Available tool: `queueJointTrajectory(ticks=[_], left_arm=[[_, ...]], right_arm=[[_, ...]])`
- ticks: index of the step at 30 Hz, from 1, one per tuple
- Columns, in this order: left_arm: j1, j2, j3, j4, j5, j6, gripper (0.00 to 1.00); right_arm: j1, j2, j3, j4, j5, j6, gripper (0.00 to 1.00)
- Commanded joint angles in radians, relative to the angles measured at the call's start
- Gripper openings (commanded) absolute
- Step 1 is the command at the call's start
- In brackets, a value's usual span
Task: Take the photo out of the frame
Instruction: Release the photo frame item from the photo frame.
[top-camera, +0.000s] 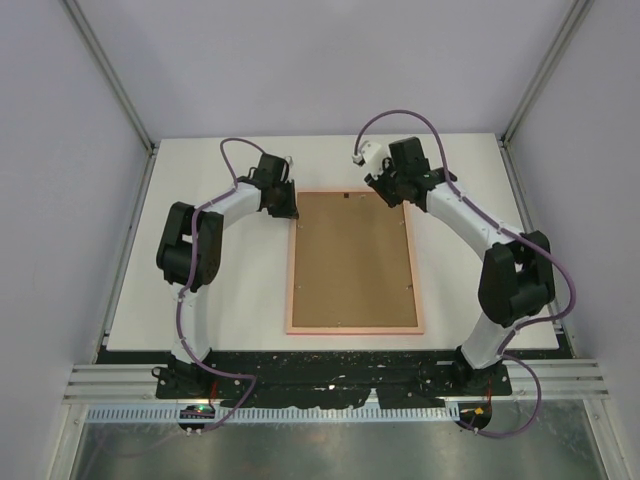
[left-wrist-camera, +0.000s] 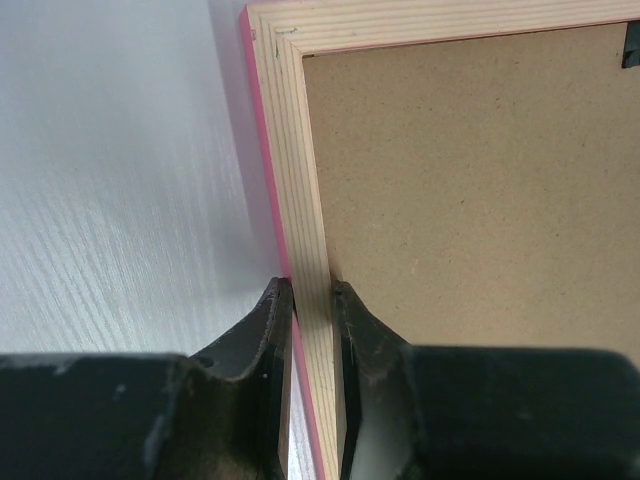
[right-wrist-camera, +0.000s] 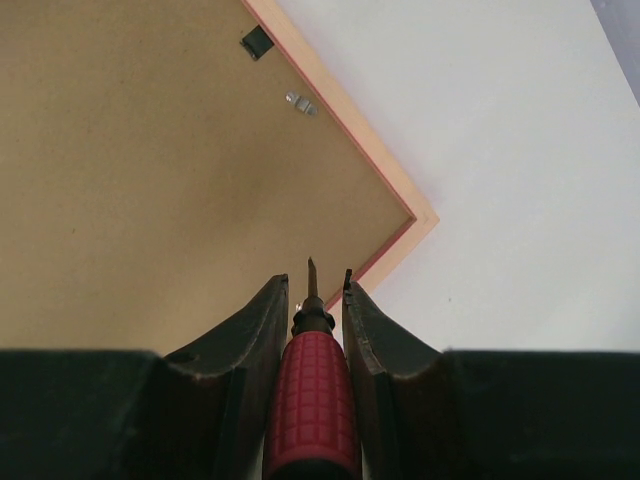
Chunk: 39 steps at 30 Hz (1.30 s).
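The frame lies face down in the middle of the table, its pale back rail and pink outer edge showing. A brown backing board fills it, so the photo is hidden. My left gripper sits at the frame's far left corner; in the left wrist view it is shut on the left rail, one finger outside and one on the board side. My right gripper hovers over the far right corner, shut on a red-handled screwdriver whose tip points at the board near the corner.
A black clip and a small metal tab sit on the board along the frame's rail. The white table is walled by pale panels at the back and sides. Both arm bases stand at the near edge.
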Motion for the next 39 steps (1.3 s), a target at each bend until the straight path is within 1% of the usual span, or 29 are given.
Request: queueJointTrajectory(ticks=[1,7,13,21,29,39], left_arm=[[0.008,-0.031,-0.018,-0.021,-0.012,0.010,0.00],[0.009,-0.031,-0.019,-0.019,-0.009,0.008,0.00],[0.011,-0.031,-0.019,-0.018,-0.007,0.007,0.00],[0.011,-0.031,-0.021,-0.018,-0.007,0.007,0.00],[0.012,-0.032,-0.021,-0.016,-0.006,0.007,0.00],[0.011,-0.031,-0.022,-0.016,-0.004,0.007,0.00]], right_arm=[[-0.028,-0.121,-0.082,-0.014,-0.046,0.018,0.08],[-0.086,-0.150,-0.185,0.038,-0.098,0.036,0.08],[-0.169,-0.158,-0.194,0.042,-0.201,0.072,0.08],[-0.169,-0.170,-0.237,0.109,-0.207,0.065,0.08],[-0.168,-0.163,-0.256,0.144,-0.138,0.033,0.08],[-0.169,-0.152,-0.266,0.175,-0.115,0.019,0.08]])
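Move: My right hand already grips the screwdriver. The metal clip on the right rail lies about 3 cm ahead, 3 cm to the right and 10 cm below that hand. The frame's far right corner is about 12 cm ahead and 5 cm right, the far-rail clip about 11 cm ahead and 8 cm left. From my left hand, the right-rail clip is some 31 cm right, 2 cm back and nearly level. I swing the screwdriver in my right hand about 6 cm right and 3–4 cm back, away from the far rail, rising slightly and then sinking to end some 4 cm lower, its tip at the right-rail clip. Near the end I ease roughly 1 cm forward again; the wrist turns under 10 degrees and the fingers keep the handle. My left hand stays still, still pinching the left rail. ##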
